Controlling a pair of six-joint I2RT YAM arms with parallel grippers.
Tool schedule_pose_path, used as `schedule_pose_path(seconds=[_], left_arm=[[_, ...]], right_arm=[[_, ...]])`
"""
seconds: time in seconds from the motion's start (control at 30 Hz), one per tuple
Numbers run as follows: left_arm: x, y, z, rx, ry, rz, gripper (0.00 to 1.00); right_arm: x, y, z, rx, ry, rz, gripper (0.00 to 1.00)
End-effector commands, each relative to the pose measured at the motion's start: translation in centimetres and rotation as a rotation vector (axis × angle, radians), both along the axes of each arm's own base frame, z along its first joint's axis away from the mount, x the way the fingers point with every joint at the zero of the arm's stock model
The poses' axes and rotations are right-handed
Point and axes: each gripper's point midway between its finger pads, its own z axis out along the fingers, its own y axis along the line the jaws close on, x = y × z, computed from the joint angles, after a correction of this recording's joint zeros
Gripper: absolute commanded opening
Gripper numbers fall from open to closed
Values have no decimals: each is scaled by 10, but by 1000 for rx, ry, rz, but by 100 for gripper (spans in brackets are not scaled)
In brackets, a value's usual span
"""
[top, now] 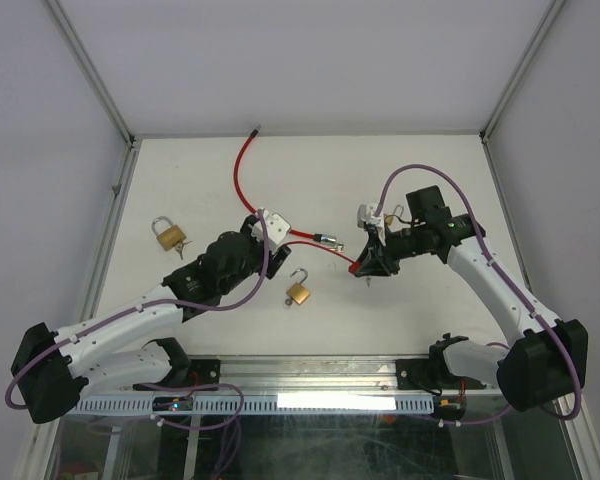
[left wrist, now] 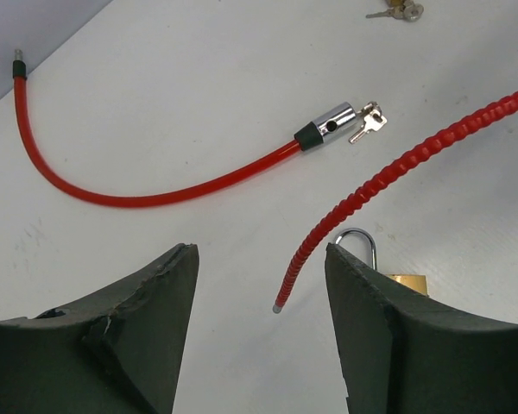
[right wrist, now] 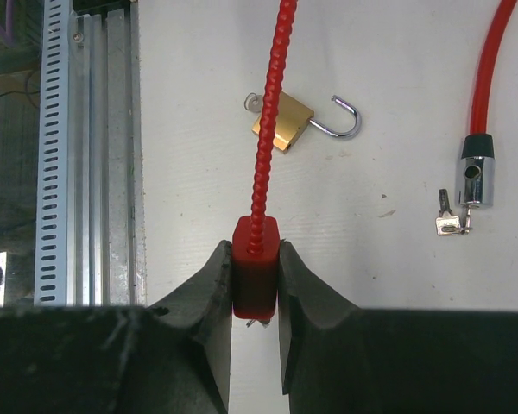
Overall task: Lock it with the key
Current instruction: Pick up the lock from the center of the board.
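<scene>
My right gripper (right wrist: pixel 256 259) is shut on a red lock block (right wrist: pixel 256 269), seen from above at the table's middle right (top: pixel 366 268). A ribbed red cable (right wrist: pixel 268 121) runs out of the block. Its free tip (left wrist: pixel 279 305) hangs between the fingers of my left gripper (left wrist: pixel 259 267), which is open and touches nothing. A bit of metal shows under the block. A smooth red cable (left wrist: pixel 112 197) ends in a chrome lock head (left wrist: pixel 329 126) with a key (left wrist: pixel 368 121) beside it.
An open brass padlock (right wrist: pixel 283 122) lies near the table's front, partly behind my left gripper's right finger (left wrist: pixel 388 274). Another brass padlock (top: pixel 168 234) with keys lies at the left. A slotted metal rail (right wrist: pixel 60 155) borders the near edge.
</scene>
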Motion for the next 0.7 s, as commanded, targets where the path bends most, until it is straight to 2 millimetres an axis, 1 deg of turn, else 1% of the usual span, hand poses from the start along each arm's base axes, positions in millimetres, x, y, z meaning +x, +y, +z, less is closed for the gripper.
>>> schedule_pose_path(seconds=[0.0,0.13,0.17,0.2,0.23,0.3,0.37,0.43,0.47,0.5,0.6,0.67], left_arm=[[1,-11,6,-61,6,-36,60],[-3,-15,9,-77,8,-72,60],[-5,-17,12,-86,6,-81,62],[-6,-17,15,-98,5,-89,71],[-8,-18,19,-115,1,-99,76],[-18,-23,30,-155,-12,-162,81],[-34,-31,44,-199,-43,-263,84],[-48,-36,59,-246,-95,-355,87],[-53,-37,67,-263,-134,-383,95],[-55,-37,74,-279,-174,-398,98],[-68,-43,86,-279,-310,-467,99],[-76,-54,84,-225,-382,-514,99]], right_arm=[[3,10,25,65,-70,46,0],[2,11,23,59,-63,54,0],[2,11,22,57,-62,55,0],[2,11,22,56,-62,56,0],[1,11,21,55,-58,57,0],[1,12,21,56,-45,60,0],[-2,13,21,57,-10,72,0],[-5,15,20,55,24,87,0],[-6,16,18,48,44,91,0],[-6,16,16,41,59,96,0],[-7,18,10,12,93,105,0],[-7,19,8,0,112,108,0]])
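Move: The free end of the red lock's cable hangs just off the left hand's partly open fingertips, some 3 cm to the right, 1 cm ahead and 3 cm lower. The brass padlock lies on the board about 7 cm right of the left hand, 6 cm back and 16 cm down, and the chrome cable-lock cylinder about 14 cm right and 7 cm ahead, equally low. From the right hand, already gripping the red lock, that cable end is roughly 15 cm left, 6 cm ahead and 3 cm below. The left hand dips slightly beside the free cable end without closing on it, then spreads its fingers from a bit over half to fully open and backs away from the end, about 5 cm back and 5 cm up with some 3–4 cm to the right, turning about 20 degrees clockwise as the fingertips tilt up. The right hand keeps its closed grip on the red lock and eases about 1 cm left and slightly down, tipping a few degrees. ##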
